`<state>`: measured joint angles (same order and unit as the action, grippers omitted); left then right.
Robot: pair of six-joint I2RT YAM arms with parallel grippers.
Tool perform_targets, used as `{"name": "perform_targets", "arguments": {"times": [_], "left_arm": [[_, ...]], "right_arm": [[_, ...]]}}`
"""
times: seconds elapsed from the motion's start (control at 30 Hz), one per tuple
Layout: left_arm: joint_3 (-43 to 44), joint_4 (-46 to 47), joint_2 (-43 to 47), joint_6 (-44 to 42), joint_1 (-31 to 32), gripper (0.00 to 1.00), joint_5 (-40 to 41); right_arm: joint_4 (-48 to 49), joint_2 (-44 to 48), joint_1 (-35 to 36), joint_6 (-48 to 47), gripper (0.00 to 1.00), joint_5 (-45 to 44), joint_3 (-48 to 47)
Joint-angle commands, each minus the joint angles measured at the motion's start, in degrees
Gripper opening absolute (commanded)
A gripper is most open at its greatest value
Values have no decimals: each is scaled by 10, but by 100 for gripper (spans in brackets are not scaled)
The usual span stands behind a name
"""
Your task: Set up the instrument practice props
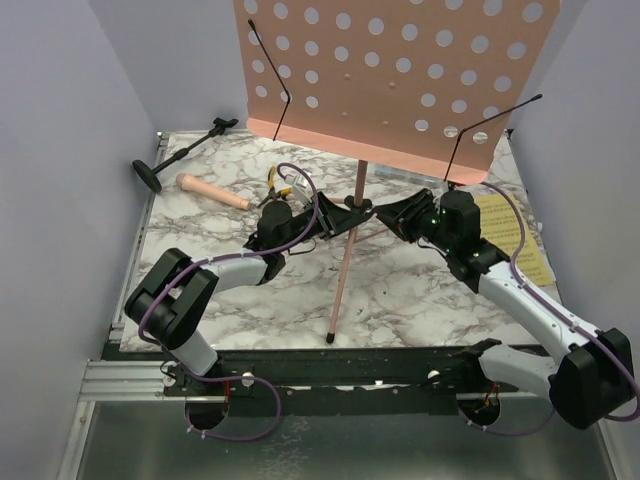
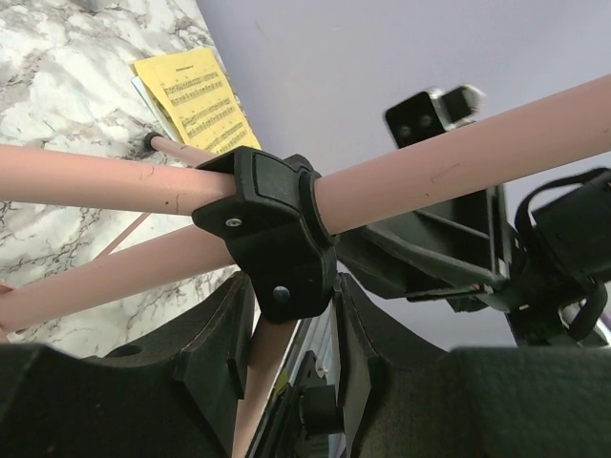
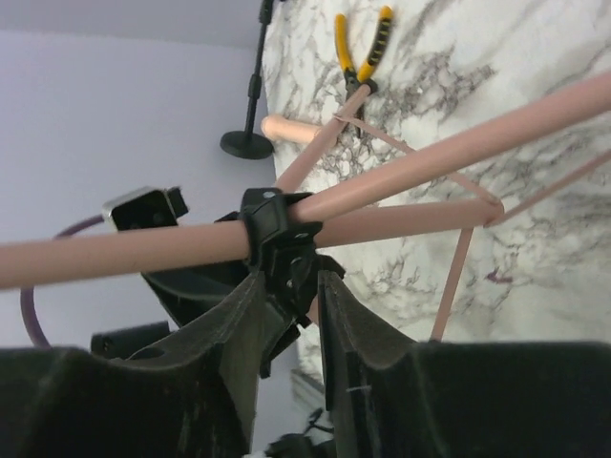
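The pink perforated music stand (image 1: 390, 70) rises over the back of the marble table, and one leg (image 1: 343, 275) reaches toward the near edge. My left gripper (image 1: 338, 218) (image 2: 291, 305) is shut on the stand's black tripod hub (image 2: 272, 234) from the left. My right gripper (image 1: 388, 214) (image 3: 291, 286) is closing on the same hub (image 3: 277, 234) from the right. Yellow and white music sheets (image 1: 512, 238) (image 2: 196, 100) lie flat at the right. The black mic stand (image 1: 185, 150) lies on its side at the back left. The pink-beige microphone (image 1: 212, 190) lies beside it.
Yellow-handled pliers (image 1: 280, 185) (image 3: 363, 48) lie behind my left gripper, near the stand's legs. Purple walls close in the table on the left, right and back. The stand's desk overhangs the back of the table, and two black wire arms (image 1: 470, 130) hang from it.
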<state>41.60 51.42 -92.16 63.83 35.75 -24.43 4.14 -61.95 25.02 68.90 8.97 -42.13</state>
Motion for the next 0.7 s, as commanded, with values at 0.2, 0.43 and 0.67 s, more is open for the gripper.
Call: {"name": "perform_targets", "arguments": {"times": [0.2,0.43,0.67], "left_arm": [[-11,-148,-30,-29,0,0,-76],[-15,-148,-30,-31,0,0,-83],[-14,-148,-25,-38,0,0,-84]], "right_arm": [[-19,-71,-9,138,18,22,7],[92,-79,-13,309,0,68,142],[284,-148,-14,344,0,134,200]]}}
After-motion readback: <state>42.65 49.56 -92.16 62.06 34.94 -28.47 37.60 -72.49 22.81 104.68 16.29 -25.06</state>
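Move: The right hand goes for the tripod's black collar, about 3 cm to its left, level with it in reach and some 4 cm lower. From that hand the front leg's foot is roughly 18 cm back, 12 cm left and 23 cm down, while the sheet music lies on the table some 10 cm ahead and 32 cm right, 24 cm below. The left hand already has the collar between its fingers, right at its hand point. Downward by about 4 cm, the right hand sinks to the collar beside the left gripper, edging a centimetre left. Its fingers go from part open to fully shut, their tips ending against the collar's near side, and the hand rolls some 30 degrees clockwise as seen from behind it while the fingers tip lower. The left hand stays put and keeps its hold on the collar. ##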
